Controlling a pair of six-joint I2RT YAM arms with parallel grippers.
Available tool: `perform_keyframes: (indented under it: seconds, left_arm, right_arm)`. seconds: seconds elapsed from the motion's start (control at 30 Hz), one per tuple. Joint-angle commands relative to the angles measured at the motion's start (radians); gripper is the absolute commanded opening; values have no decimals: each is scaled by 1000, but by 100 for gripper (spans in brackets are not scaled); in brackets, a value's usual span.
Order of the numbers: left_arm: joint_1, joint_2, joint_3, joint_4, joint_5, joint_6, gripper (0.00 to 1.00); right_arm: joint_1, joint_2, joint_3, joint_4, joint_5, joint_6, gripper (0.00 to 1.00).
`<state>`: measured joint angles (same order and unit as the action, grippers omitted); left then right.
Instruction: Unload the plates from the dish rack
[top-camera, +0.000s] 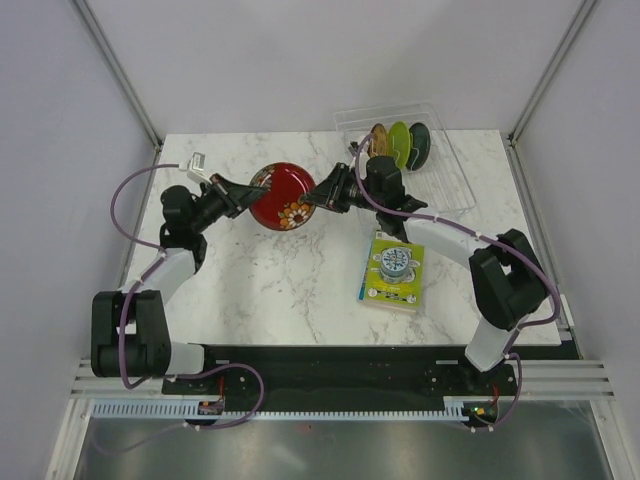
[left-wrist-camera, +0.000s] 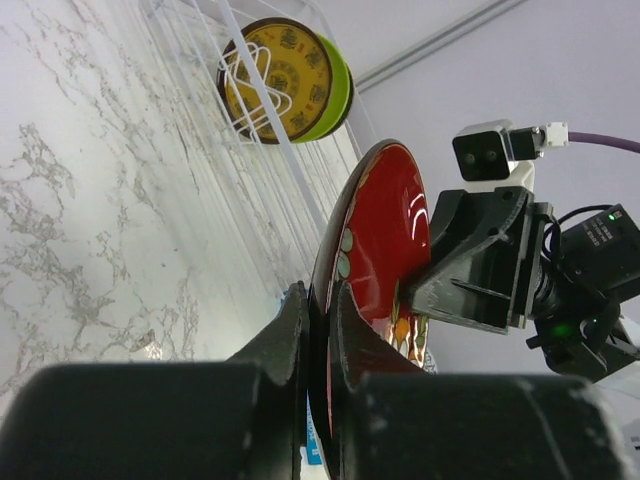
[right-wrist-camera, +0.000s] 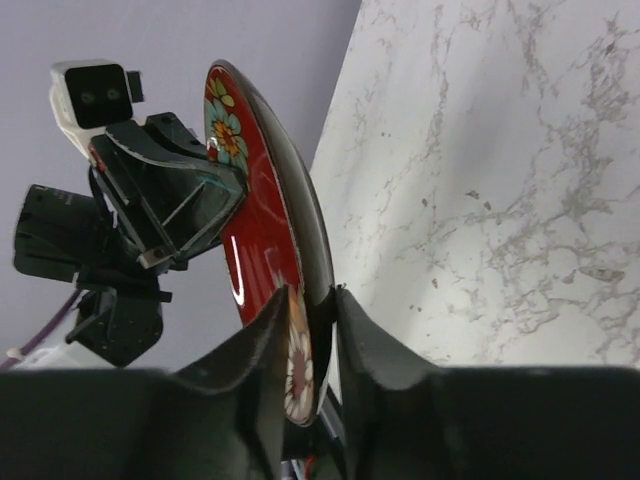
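A red patterned plate hangs roughly flat above the middle of the table, between my two grippers. My left gripper is shut on its left rim; in the left wrist view the fingers pinch the red plate tightly. My right gripper straddles the opposite rim, its jaws slightly parted around the red plate. In the clear dish rack at the back right stand the golden-yellow plate, the lime green plate and the dark teal plate.
A flat green-yellow package lies on the marble table right of centre, under the right arm. The rack's thin ribs and the golden-yellow plate show beyond the left gripper. Grey walls close in the table.
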<state>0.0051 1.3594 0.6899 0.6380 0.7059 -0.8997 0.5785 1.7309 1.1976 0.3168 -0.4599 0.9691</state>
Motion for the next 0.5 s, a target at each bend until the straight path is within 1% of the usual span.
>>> perform_keyframes:
  seconds: [0.0,0.03,0.07,0.1,0.13,0.17,0.2,0.27,0.37,0.4,0.47]
  left_arm:
    - [64,21,-21,-64,-19,60,2]
    - [81,12,-21,-89,-40,73,2]
    - [113,9,-21,-124,-57,87,2]
    - [130,6,-20,-171,-74,116,2]
    - [145,6,-20,-199,-97,134,2]
    - [173,6,-10,-236,-117,156,2]
    - [182,6,-6,-297,-141,201,2]
    - [203,17,-6,-328,-195,229,2]
    - [205,59,6,-357,-246,248,2]
    - [205,76,14,-368,-262,258,2]
    - [205,101,20,-386,-275,262,2]
  right_arm:
    - [-20,-25,34,195,-116,77,39]
    - [-31,-34,42,147,-102,4,60]
    - [-54,-54,74,19,-54,-39,63]
    - [-68,-65,97,-51,-24,-96,63]
    - [-80,-85,121,-120,10,-195,63]
    - [-106,-93,178,-250,92,-248,65]
    - [-120,-100,206,-298,122,-289,65]
    - [-159,-100,292,-436,209,-390,66]
    - [-201,-76,394,-557,303,-489,66]
    - [-209,-67,416,-579,372,-509,66]
    - [-232,-33,479,-631,423,-543,66]
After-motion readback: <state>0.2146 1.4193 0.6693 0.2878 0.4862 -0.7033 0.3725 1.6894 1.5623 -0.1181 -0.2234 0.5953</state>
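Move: The red plate hangs between my hands, its middle about 7 cm right and 2 cm back of my left, about 8 cm left of my right. Bare table for laying it down is some 20 cm below my left hand and roughly 6 cm to its left. From my right hand, the brown plate in the rack is about 20 cm ahead, 21 cm right and 9 cm lower; the green and black plates follow 6 and 13 cm farther right, level with it. I finish opening my right fingers to let go of the red plate's rim, then back away right, forward and up, about 18 cm in all, towards the rack plates, swinging the wrist clockwise. My left hand keeps its pinch on the opposite rim and carries the plate left and down, about 11 cm each, tipping downward and turning some 20 degrees counter-clockwise. ##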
